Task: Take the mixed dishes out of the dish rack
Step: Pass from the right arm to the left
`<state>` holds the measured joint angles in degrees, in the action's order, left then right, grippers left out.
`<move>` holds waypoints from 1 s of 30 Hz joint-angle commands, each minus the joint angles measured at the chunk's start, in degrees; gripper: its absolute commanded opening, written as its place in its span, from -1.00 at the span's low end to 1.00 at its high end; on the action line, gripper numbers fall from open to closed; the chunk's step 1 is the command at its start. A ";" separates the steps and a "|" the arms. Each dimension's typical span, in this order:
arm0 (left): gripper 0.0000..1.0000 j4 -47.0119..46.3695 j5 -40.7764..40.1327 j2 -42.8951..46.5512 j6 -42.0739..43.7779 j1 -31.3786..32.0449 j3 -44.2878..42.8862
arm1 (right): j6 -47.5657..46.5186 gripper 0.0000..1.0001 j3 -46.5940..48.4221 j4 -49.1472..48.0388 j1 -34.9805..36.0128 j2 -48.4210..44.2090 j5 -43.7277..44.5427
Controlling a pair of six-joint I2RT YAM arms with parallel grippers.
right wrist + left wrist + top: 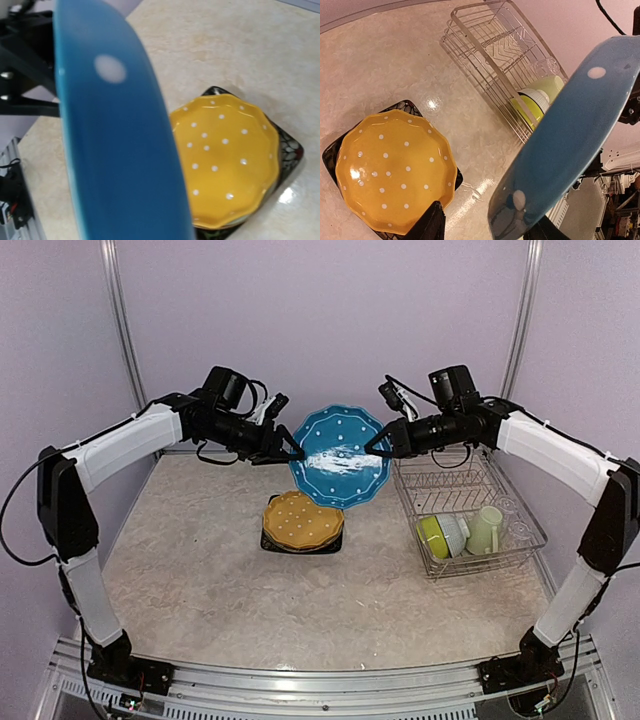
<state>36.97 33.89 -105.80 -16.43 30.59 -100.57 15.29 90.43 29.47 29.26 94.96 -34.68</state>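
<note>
A blue white-dotted plate [340,455] hangs tilted on edge in the air above the middle of the table. My right gripper [372,450] is shut on its right rim; the plate [120,150] hides those fingers in the right wrist view. My left gripper [295,452] is open around the plate's left rim [560,140], which lies against one finger with a gap to the other. Below, an orange plate [303,521] is stacked on a black square plate [332,150]. The dish rack [535,530] at the right holds a lime bowl [433,536], a white bowl [455,532], a pale green mug [487,530] and clear glasses [515,520].
The rack's upright prongs [450,480] at its far end stand bare. Purple walls with metal posts [122,320] close in the table on three sides. An aluminium rail [320,680] runs along the near edge between the arm bases.
</note>
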 commanded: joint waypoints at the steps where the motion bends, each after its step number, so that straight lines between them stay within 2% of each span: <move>1: -0.08 0.44 0.84 -1.11 0.70 0.17 -1.14 | 1.71 -1.00 0.45 -8.20 0.56 -0.26 -6.52; 4: -0.29 0.02 1.82 -1.33 0.45 0.17 -1.16 | 2.02 -1.00 -0.21 -8.70 0.59 -0.05 -7.07; 10: -0.95 -0.62 3.62 -1.84 -1.06 -0.39 -0.88 | 1.94 -1.00 -1.42 -9.05 0.54 0.06 -6.94; 13: -1.00 -1.27 4.47 -1.79 -2.15 -1.06 0.08 | 2.12 -1.00 -1.92 -8.99 0.46 0.03 -5.86; 14: -1.00 -1.86 4.88 -1.54 -2.74 -1.40 0.65 | 2.11 -0.90 -1.93 -8.59 0.47 0.07 -5.25; 18: -1.00 -3.77 6.70 -0.54 -5.54 -3.17 3.26 | 1.73 -0.11 -1.93 -6.71 0.08 0.00 -1.62; 21: -1.00 -4.93 8.32 -0.04 -7.83 -4.87 5.38 | 0.60 0.60 -1.59 -4.64 -0.29 -0.29 1.82; 26: -1.00 -6.18 10.02 0.35 -11.26 -7.41 8.56 | -1.33 0.98 -0.30 -1.58 -1.08 -0.34 6.49; 30: -1.00 -5.95 10.31 -0.56 -13.27 -9.05 9.79 | -1.68 0.99 -0.18 -0.72 -1.56 -0.64 8.12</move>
<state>36.86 38.35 -107.13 -26.26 22.22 -90.39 15.00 88.40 26.76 28.49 96.09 -30.00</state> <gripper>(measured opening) 0.077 0.993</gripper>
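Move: Just inside the left hand's half-open fingers is the left rim of the blue dotted plate; its middle is about 9 cm to the hand's right, 1 cm back and 2 below. The yellow dotted plate, on the black square plate, lies some 5 cm ahead and 23 below, neither left nor right. From the right hand, which holds the opposite rim, the blue plate's middle is 7 cm left, 1 back and 3 lower; the dish rack is some 27 cm right, 7 ahead and 24 below. Closing on the blue plate's left rim, the left hand pinches it while staying nearly in place, sinking a centimetre or two. The right hand, also sinking slightly, then opens wide, lets go and slips about 2 cm forward. The left hand meanwhile carries the plate about 6 cm left and down, tilting some 20 degrees, towards the yellow plate. ##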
